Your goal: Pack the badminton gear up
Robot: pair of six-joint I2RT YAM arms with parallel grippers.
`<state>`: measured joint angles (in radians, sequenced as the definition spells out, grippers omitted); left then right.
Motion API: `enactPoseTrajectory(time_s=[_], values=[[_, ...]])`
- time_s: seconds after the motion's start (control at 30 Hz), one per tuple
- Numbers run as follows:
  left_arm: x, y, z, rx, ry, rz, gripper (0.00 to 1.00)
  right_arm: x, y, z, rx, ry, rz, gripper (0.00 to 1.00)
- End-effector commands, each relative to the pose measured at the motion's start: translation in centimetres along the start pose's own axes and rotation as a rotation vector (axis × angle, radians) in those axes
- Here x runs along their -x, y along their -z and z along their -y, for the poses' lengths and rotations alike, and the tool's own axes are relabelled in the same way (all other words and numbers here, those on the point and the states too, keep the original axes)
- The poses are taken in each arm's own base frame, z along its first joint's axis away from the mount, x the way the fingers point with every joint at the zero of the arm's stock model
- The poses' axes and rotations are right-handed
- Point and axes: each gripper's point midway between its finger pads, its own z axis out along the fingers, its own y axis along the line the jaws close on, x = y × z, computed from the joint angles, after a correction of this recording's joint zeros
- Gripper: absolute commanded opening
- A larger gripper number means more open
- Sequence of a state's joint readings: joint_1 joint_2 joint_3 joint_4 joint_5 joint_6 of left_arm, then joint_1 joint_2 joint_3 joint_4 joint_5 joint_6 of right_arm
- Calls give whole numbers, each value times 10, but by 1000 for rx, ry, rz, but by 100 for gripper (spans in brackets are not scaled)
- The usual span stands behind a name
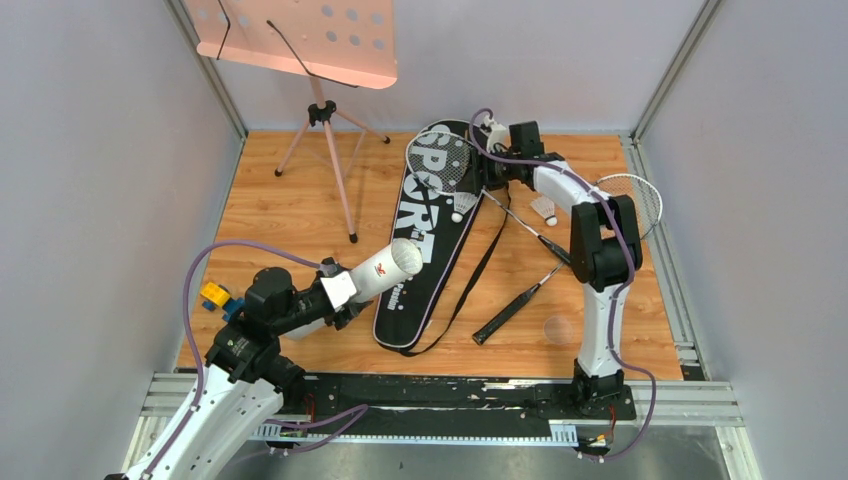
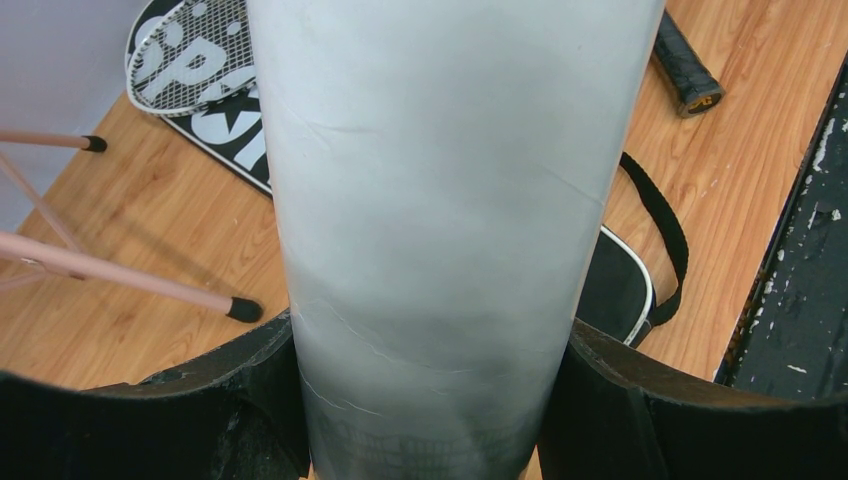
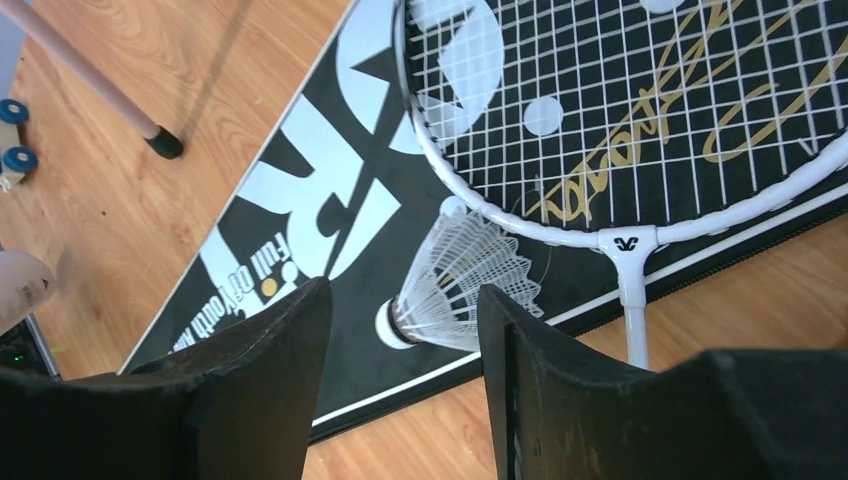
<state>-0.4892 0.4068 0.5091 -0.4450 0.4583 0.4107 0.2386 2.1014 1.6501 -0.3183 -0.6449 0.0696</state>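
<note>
My left gripper (image 1: 335, 290) (image 2: 430, 340) is shut on the long white tube (image 1: 385, 268) (image 2: 450, 180), held slanting over the near end of the black SPORT bag (image 1: 430, 240) (image 2: 225, 130) (image 3: 330, 210). One silver racket (image 1: 440, 160) (image 3: 500, 215) rests with its head on the bag's far end. A second racket (image 1: 635, 195) lies to the right, its shaft crossing the first. My right gripper (image 1: 478, 190) (image 3: 405, 300) hovers open over a white shuttlecock (image 1: 462, 205) (image 3: 465, 280) lying on the bag. Another shuttlecock (image 1: 545, 208) sits on the wood floor.
A pink music stand (image 1: 300, 40) stands at the back left, one tripod foot (image 3: 160, 143) near the bag. A yellow and blue toy (image 1: 215, 297) lies beside my left arm. A clear round lid (image 1: 558, 328) lies at the front right. Grey walls enclose the floor.
</note>
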Motion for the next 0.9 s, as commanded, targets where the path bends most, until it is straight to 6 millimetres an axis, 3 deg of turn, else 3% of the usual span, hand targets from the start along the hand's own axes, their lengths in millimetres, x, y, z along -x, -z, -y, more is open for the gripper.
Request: enactPoseTrajectory(time_s=[0.0, 0.1, 0.27, 0.37, 0.57, 0.67, 0.87], values=[[21, 0, -8, 24, -40, 72, 63, 0, -13, 6, 44, 29, -15, 56], [22, 0, -8, 24, -41, 71, 63, -5, -18, 7, 63, 14, -36, 50], [21, 0, -8, 25, -42, 70, 63, -9, -12, -5, 101, 5, -43, 14], [21, 0, -8, 24, -42, 71, 63, -4, -3, -10, 104, 1, -26, 1], [20, 0, -8, 22, -41, 68, 63, 10, 26, -40, 137, -45, 18, 0], [20, 1, -8, 26, -41, 67, 63, 17, 50, -66, 172, -70, 70, 0], [18, 0, -10, 34, -29, 57, 63, 12, 103, -125, 239, -12, 226, 0]])
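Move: The shuttlecock on the racket bag is the thing I go for: its middle lies about 3 cm left and 2 cm back of my right hand, some 5 cm below it. The head of the racket on the bag is about 10 cm ahead and 7 cm left, the loose shuttlecock on the table some 20 cm right and 3 cm back. From my left hand, still holding the tube, the target is about 29 cm ahead, 29 cm right and 12 cm below. I sink my open right hand about 4 cm to the shuttlecock, close the fingers fully and pinch the edge of its feather skirt. Then, fingers shut, I draw back some 7 cm towards my base and, gaining speed, lift about 9 cm, rolling the hand roughly 10 degrees with its left side rising. ##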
